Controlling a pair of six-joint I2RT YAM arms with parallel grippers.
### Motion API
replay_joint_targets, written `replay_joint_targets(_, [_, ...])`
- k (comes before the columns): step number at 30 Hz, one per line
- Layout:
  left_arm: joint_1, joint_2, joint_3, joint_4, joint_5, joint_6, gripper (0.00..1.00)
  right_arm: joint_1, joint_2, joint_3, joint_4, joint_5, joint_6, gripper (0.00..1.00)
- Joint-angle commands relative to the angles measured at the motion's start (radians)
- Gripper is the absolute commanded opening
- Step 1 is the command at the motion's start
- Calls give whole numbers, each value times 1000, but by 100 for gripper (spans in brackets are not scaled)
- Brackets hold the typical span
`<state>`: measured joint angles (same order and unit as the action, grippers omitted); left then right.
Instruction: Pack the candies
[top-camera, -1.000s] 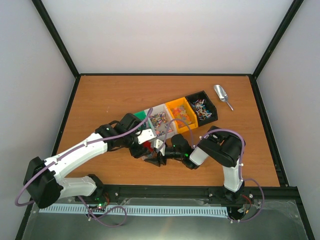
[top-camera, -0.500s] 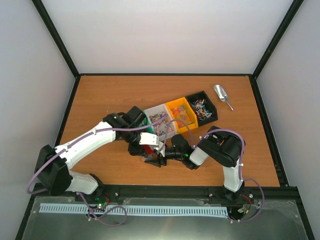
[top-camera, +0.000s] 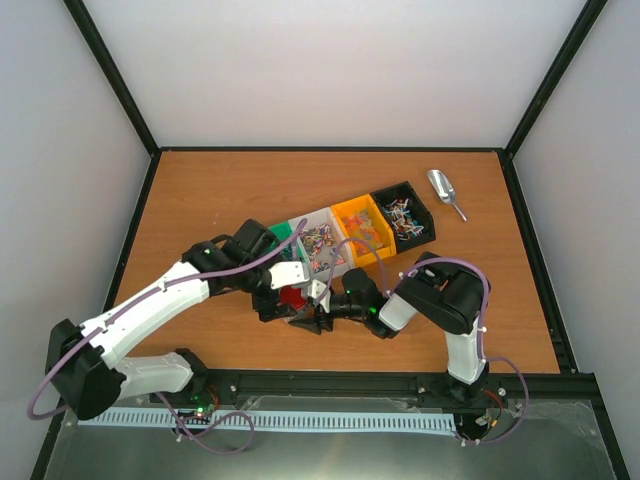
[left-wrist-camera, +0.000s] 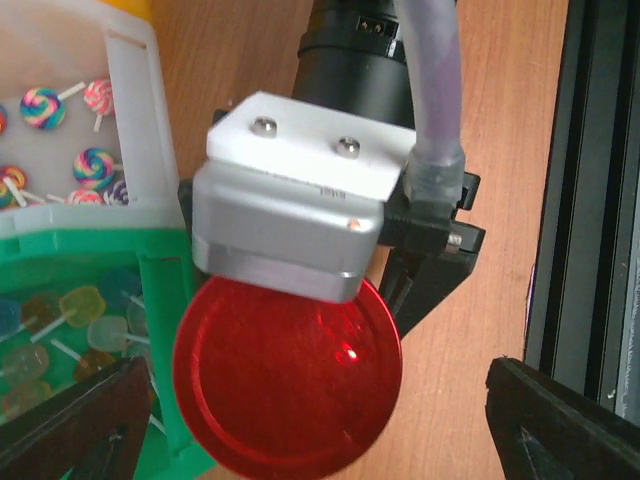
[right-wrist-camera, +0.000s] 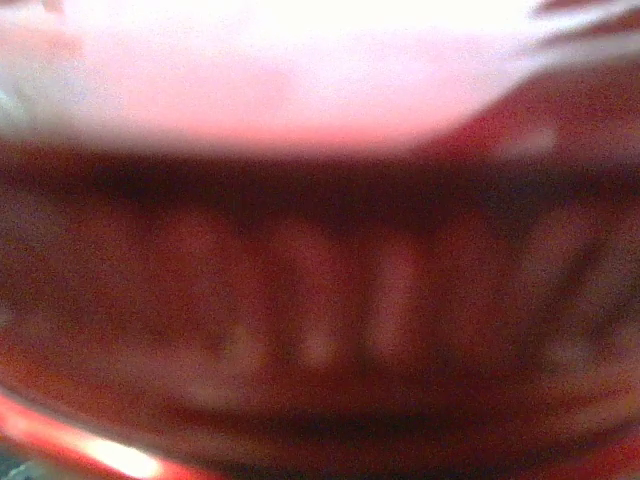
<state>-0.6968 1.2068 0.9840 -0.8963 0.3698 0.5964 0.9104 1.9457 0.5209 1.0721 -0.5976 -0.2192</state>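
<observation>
The candies are tiny lollipops lying in a white bin (left-wrist-camera: 130, 110) and a green bin (left-wrist-camera: 165, 330); in the top view they fill a row of bins (top-camera: 318, 240). A round red lid (left-wrist-camera: 290, 385) sits directly under my left gripper (left-wrist-camera: 320, 420), whose fingers (left-wrist-camera: 80, 420) stand wide apart and touch nothing. My right gripper (top-camera: 308, 316) reaches in from the right and grips the jar under that lid (top-camera: 293, 298). Blurred dark red, the lid's ribbed side (right-wrist-camera: 320, 300), fills the right wrist view and hides the fingers.
The four bins stand in a slanted row: green (top-camera: 283, 231), white, orange (top-camera: 362, 228) and black (top-camera: 405, 215). A silver scoop (top-camera: 441, 187) lies at the back right. The table's black front rail (left-wrist-camera: 600, 200) runs close beside the grippers.
My left gripper has opened and let go of the red lid, and the left arm has drawn back slightly. The right arm has stayed put.
</observation>
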Motion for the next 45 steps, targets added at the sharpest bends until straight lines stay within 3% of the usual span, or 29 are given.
replay_joint_targets(1, [-12, -60, -55, 84, -41, -153, 93, 5, 45, -11, -98, 54, -9, 23])
replay_joint_targets(10, [-57, -68, -112, 163, -166, -262, 91, 5, 44, -6, -110, 61, -10, 23])
replay_joint_targets(21, [-75, -32, -96, 194, -171, -282, 81, 5, 51, -2, -116, 60, -13, 23])
replay_joint_targets(29, [-78, -19, -80, 169, -148, -234, 65, 5, 51, -5, -112, 55, -17, 22])
replay_joint_targets(35, [-78, 5, -53, 74, -29, -54, 56, 5, 50, -7, -108, 39, -19, 22])
replay_joint_targets(40, [-78, 72, 3, -136, 122, 285, 56, 5, 52, -11, -106, 35, -27, 22])
replay_joint_targets(45, [-78, 145, 63, -250, 105, 510, 54, 5, 48, -12, -106, 31, -29, 22])
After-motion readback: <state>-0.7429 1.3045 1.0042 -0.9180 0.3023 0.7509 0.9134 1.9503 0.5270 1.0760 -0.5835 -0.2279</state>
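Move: The red lid sits just below the left hand's open fingers, about 1 cm ahead and 3 cm down, on the clear jar whose middle is some 8 cm below that hand. The green box is about 12 cm ahead, 3 cm left and 11 cm down; the white box is about 14 cm ahead, 8 cm right and equally low. From the right hand, the lid is about 6 cm up, 1 cm ahead and 2 cm left. The left fingers close around the red lid's sides for a new bite: the hand first sinks about 2 cm and turns some 13 degrees counter-clockwise, fingers wide, then pinches and twists roughly 20 degrees clockwise, drawing back about 1 cm at that height. The right hand stays in place and keeps its grip on the jar underneath. ##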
